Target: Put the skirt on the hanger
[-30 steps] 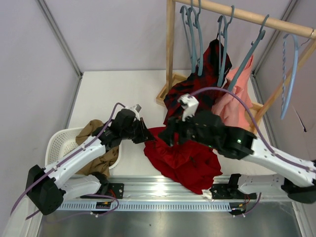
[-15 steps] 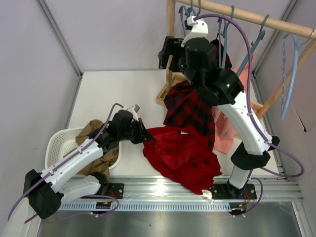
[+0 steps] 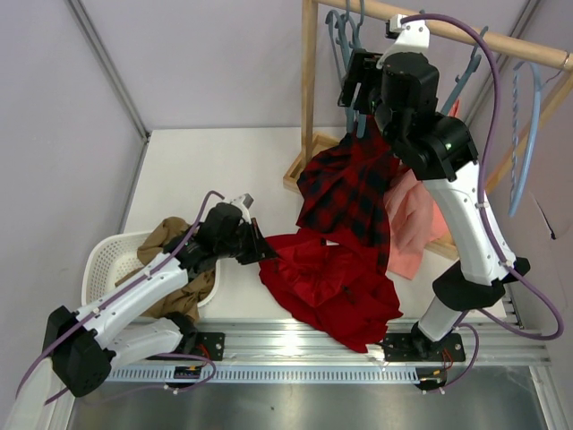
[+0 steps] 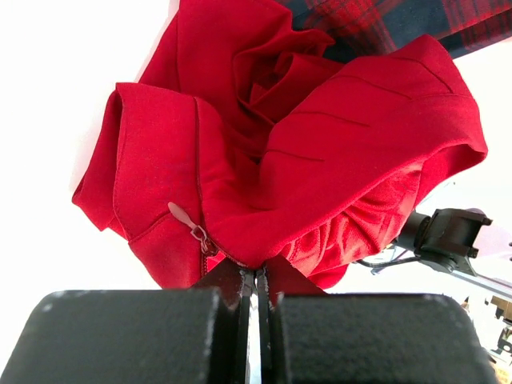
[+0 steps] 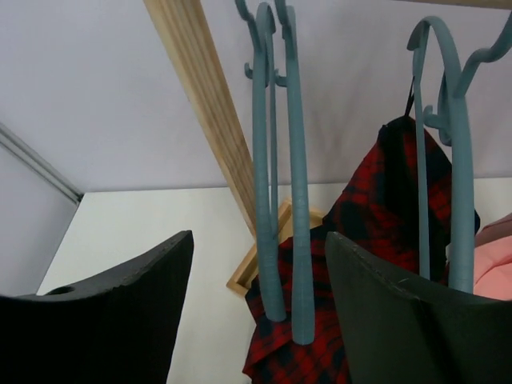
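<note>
The bright-red skirt [image 3: 327, 278] lies crumpled on the table near the front edge. My left gripper [image 3: 268, 253] is at its left edge, shut on a fold of the red cloth just beside the zip [image 4: 192, 228]; in the left wrist view the skirt [image 4: 320, 152] fills the frame above the gripper [image 4: 256, 282]. My right gripper [image 3: 356, 90] is raised to the rack and stands open. In the right wrist view a grey-blue hanger [image 5: 302, 200] and a second one close beside it hang down between the gripper's [image 5: 260, 240] fingers, touching neither.
A wooden rail [image 3: 466, 34] on a post [image 3: 309, 90] carries several hangers, a red-and-black plaid garment [image 3: 354, 193], a pink garment [image 3: 412, 215] and a paler twisted hanger [image 3: 526, 134]. A white basket [image 3: 106, 260] with a tan garment [image 3: 170, 237] sits at the front left.
The right arm has lifted from low over the skirt up to the rail, then shifted right to the leftmost hangers. The left gripper has kept its hold on the skirt.
</note>
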Robot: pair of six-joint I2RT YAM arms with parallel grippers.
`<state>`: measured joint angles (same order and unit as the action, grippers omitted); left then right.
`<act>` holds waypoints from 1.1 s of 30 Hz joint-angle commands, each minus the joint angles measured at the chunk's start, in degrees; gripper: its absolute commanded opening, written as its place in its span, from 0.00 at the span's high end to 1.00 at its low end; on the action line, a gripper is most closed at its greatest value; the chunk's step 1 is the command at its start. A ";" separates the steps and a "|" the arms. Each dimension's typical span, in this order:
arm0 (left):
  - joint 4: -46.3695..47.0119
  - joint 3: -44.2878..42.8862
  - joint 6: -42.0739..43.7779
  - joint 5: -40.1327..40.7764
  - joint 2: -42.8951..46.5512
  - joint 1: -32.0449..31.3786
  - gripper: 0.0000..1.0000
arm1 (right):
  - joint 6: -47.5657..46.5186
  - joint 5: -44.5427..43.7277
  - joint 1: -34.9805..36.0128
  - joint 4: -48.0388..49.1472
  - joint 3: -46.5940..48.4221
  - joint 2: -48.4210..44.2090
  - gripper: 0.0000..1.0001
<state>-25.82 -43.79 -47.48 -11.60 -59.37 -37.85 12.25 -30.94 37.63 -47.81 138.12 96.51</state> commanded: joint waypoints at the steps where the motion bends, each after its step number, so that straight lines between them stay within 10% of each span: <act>1: 1.65 0.29 0.37 -0.45 0.05 0.49 1.00 | -2.67 0.00 -2.64 1.58 0.83 -0.54 0.28; 33: 2.80 0.11 0.73 -0.09 -1.80 0.58 1.00 | -5.92 10.72 -11.08 8.53 -2.25 5.79 0.54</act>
<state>-24.60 -43.46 -47.48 -11.60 -60.88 -37.82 7.68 -20.27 26.96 -41.52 135.22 101.89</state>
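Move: Just ahead of the right hand, roughly 8 cm farther out, 2 cm to its right and 3 cm lower, hangs the near end of the hanger it goes for. A second hanger's near end is about 2 cm to the left of that one and a centimetre farther out; a third hangs some 12 cm to the hand's right, 8 cm ahead, a little lower. From the left hand, on the skirt, the wanted end is about 26 cm forward, 27 cm right, 33 cm up. Swinging forward and right at first, then pushing on forward while easing back left, the right hand reaches about 7 cm out until its fingers straddle the right-hand hanger of the close pair. It sinks some 4 cm over the second half, still pointing forward, while the fingers narrow partway without shutting. ##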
